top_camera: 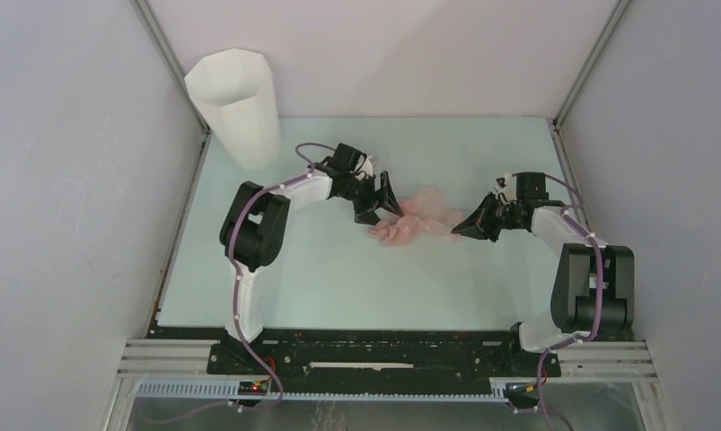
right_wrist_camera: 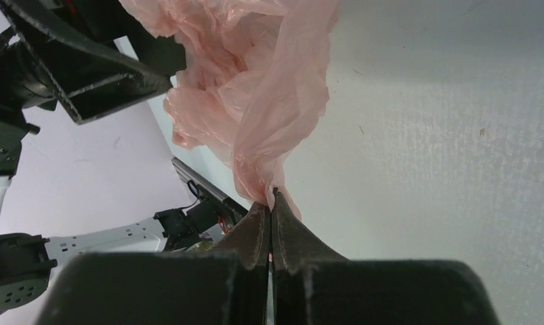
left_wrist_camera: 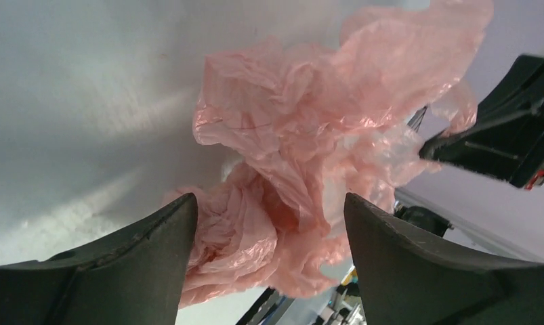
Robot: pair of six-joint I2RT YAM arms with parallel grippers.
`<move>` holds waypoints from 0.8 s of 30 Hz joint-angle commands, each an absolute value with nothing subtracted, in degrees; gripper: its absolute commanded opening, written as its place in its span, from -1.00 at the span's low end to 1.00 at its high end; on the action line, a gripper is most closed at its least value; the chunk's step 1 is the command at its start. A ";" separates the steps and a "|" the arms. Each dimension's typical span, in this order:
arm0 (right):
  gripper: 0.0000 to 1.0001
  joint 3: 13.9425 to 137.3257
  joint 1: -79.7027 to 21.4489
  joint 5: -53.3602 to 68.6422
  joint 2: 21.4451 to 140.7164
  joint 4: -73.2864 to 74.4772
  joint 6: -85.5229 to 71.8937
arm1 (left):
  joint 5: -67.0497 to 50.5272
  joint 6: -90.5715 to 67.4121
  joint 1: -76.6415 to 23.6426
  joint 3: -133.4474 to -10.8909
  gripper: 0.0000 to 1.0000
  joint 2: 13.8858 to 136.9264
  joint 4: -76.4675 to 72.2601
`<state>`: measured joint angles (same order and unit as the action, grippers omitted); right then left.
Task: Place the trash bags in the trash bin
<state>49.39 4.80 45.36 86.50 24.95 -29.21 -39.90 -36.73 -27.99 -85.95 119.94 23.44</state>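
Note:
A crumpled pale-pink trash bag lies mid-table between my two grippers. In the left wrist view the trash bag bunches between the wide-apart fingers of my left gripper, which stands open around its near end. My left gripper sits at the bag's left side. My right gripper is at the bag's right end; its jaws are pressed together on a thin edge of the trash bag at the right gripper. The white faceted trash bin stands upright in the far left corner.
Grey enclosure walls with metal corner posts close in the table on three sides. The arms' bases are mounted on a black rail at the near edge.

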 commanded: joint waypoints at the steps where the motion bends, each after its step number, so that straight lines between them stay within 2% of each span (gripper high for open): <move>1: -1.00 49.47 4.92 46.98 85.78 24.40 -27.61 | -41.85 -45.02 -27.66 -88.33 0.64 121.58 13.01; 9: -1.00 49.48 4.84 47.99 84.91 26.05 -26.28 | -39.38 -51.75 -27.51 -89.15 0.42 124.83 5.94; 11: -1.00 49.48 4.75 48.30 84.55 26.71 -26.09 | -39.35 -53.81 -27.51 -89.25 0.22 125.80 3.82; 14: -1.00 49.48 4.13 47.63 82.84 27.76 -25.90 | -36.52 -54.52 -27.43 -89.79 -0.27 125.47 4.69; 19: -1.00 49.47 1.91 43.43 78.03 29.37 -27.09 | -23.09 -45.29 -27.48 -95.06 -0.92 116.83 19.68; 20: -1.00 49.48 1.36 42.60 77.01 29.06 -28.07 | -19.33 -43.18 -27.63 -96.67 -0.99 114.83 23.84; 24: -1.00 53.41 -1.80 39.71 74.71 30.21 -31.65 | -5.99 -37.45 -28.27 -104.86 -1.00 107.23 38.36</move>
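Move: The crumpled trash bag lies with its middle about 7 cm to the right of the open left hand, level with it fore and aft and some 3 cm lower. The right hand already pinches the bag's right end; the bag's middle is about 8 cm to its left, 3 cm ahead and 3 cm below. The white trash bin stands roughly 29 cm left and 17 cm ahead of the left hand. Left hand sweeps forward about 7 cm, shutting on the bag; right hand, still pinching, rises some 3 cm. ##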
